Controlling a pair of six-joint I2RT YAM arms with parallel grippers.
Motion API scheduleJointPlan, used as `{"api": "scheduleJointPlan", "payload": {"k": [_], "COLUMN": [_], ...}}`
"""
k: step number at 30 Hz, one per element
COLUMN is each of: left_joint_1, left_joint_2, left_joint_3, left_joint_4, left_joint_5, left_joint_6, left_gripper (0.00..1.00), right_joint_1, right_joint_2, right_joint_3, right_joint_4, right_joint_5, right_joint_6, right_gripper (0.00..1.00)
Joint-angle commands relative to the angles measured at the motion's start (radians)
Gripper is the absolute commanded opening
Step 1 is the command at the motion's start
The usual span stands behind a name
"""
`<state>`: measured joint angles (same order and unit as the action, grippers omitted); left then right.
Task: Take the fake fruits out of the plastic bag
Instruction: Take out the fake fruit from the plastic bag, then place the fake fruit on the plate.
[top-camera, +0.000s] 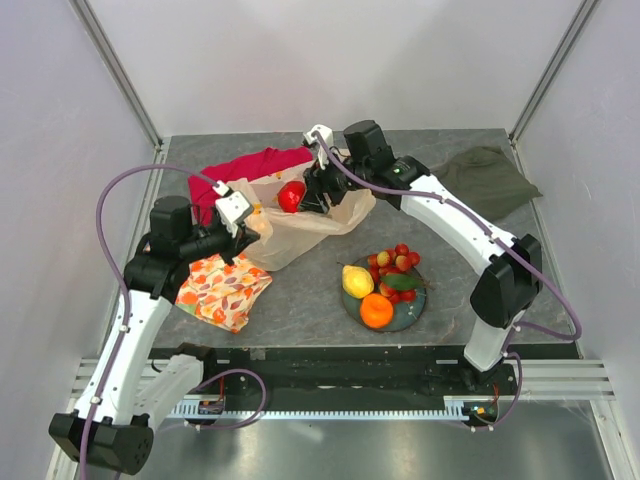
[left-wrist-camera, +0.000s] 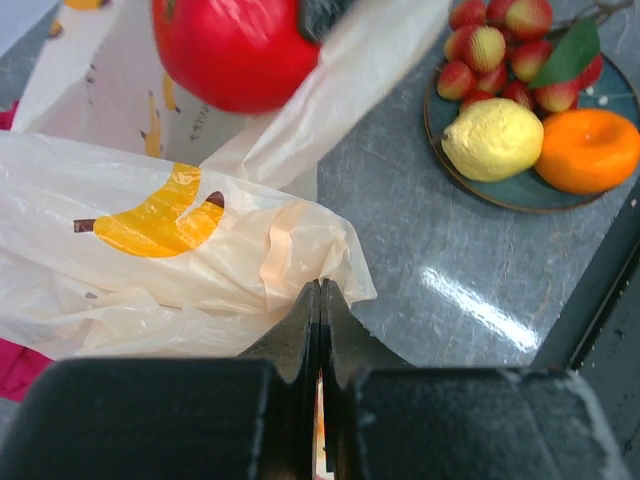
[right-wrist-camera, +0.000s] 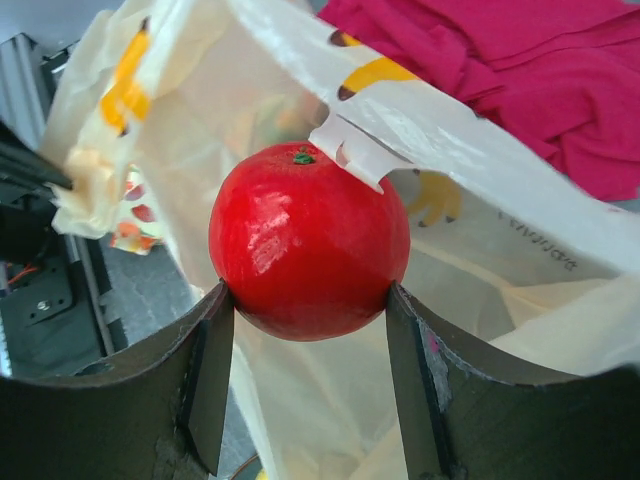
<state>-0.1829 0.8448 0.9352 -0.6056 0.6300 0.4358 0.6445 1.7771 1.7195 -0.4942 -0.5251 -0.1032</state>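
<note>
My right gripper (right-wrist-camera: 310, 290) is shut on a glossy red tomato (right-wrist-camera: 308, 240), holding it inside the open mouth of the beige plastic bag (right-wrist-camera: 480, 160). In the top view the tomato (top-camera: 291, 196) hangs in the bag (top-camera: 300, 232) at the back of the table. The left gripper (left-wrist-camera: 322, 288) is shut on a crinkled edge of the bag (left-wrist-camera: 150, 290), pinching it at the fingertips. A dark plate (top-camera: 412, 308) at front right carries a yellow lemon (top-camera: 356, 281), an orange (top-camera: 376, 311) and red berries (top-camera: 395, 260) with a green leaf. Whatever else lies inside the bag is hidden.
A red cloth (top-camera: 250, 165) lies behind the bag. An orange-flowered cloth (top-camera: 225, 288) sits under the left arm at the table's left. An olive-green cloth (top-camera: 485, 180) is at the back right. White walls close in the table on three sides.
</note>
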Motion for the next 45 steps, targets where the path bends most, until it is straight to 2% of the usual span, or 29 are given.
{"api": "scheduleJointPlan", "payload": {"k": [1,6,10,14,19,23,27,32,36,40,45], "left_joint_1": [-0.004,-0.006,-0.006,-0.006,-0.006,-0.006,-0.004,-0.004,-0.004,-0.004,-0.004], "left_joint_2": [0.048,0.076,0.085,0.106,0.103,0.070,0.050,0.036,0.036,0.033,0.042], "left_joint_3": [0.077,0.094,0.116,0.132,0.148,0.129,0.105,0.106,0.105,0.096,0.085], "left_joint_4": [0.104,0.102,0.112,0.124,0.132,0.124,0.133,0.125,0.110,0.105,0.104], "left_joint_5": [-0.006,-0.042,-0.061,-0.075,-0.104,-0.101,-0.119,-0.122,-0.119,-0.122,-0.124], "left_joint_6": [-0.074,-0.078,-0.097,-0.080,-0.089,-0.083,-0.095,-0.095,-0.082,-0.080,-0.089], "left_gripper": [0.02,0.02,0.02,0.02,0.02,0.02,0.02,0.02,0.02,0.01,0.01], "right_joint_1": [-0.003,-0.051,-0.074,-0.086,-0.097,-0.100,-0.100,-0.100,-0.098,-0.097,-0.097], "right_joint_2": [-0.053,-0.157,-0.249,-0.384,-0.554,-0.639,-0.665,-0.645,-0.650,-0.616,-0.550], "right_joint_3": [0.034,0.136,0.158,0.020,-0.274,-0.456,-0.512,-0.552,-0.592,-0.632,-0.641], "right_joint_4": [0.077,-0.039,-0.225,-0.427,-0.617,-0.751,-0.845,-0.857,-0.869,-0.841,-0.791], "right_joint_5": [-0.102,-0.073,0.005,0.095,0.255,0.263,0.217,0.212,0.133,0.105,0.160], "right_joint_6": [0.042,-0.022,-0.192,-0.352,-0.533,-0.634,-0.693,-0.698,-0.649,-0.486,-0.434], "right_gripper": [0.25,0.25,0.26,0.26,0.26,0.26,0.26,0.26,0.27,0.28,0.26]}}
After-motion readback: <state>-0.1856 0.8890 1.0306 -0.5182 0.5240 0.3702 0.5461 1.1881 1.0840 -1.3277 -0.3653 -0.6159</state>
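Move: Below and behind the right hand, which already grips the red tomato at the bag's mouth, lies the green plate, about 20 cm back, 20 cm to the right and 21 cm down. On it are the lemon, some 17 back and 14 right, the orange, about 23 back and 18 right, and the lychees, roughly 16 back and 22 right. From the left hand, holding the bag's handle, the plate is about 13 cm back and 27 right. Drawing the held tomato clear of the plastic bag, the right hand arcs up some 11 cm while swinging right and back, then sinks past its starting height to the plate's near right edge, its fingers tipping about 40 degrees more steeply downward but keeping their grip. The left hand keeps pinching the bag's handle, easing up about 4 cm and forward 3. ##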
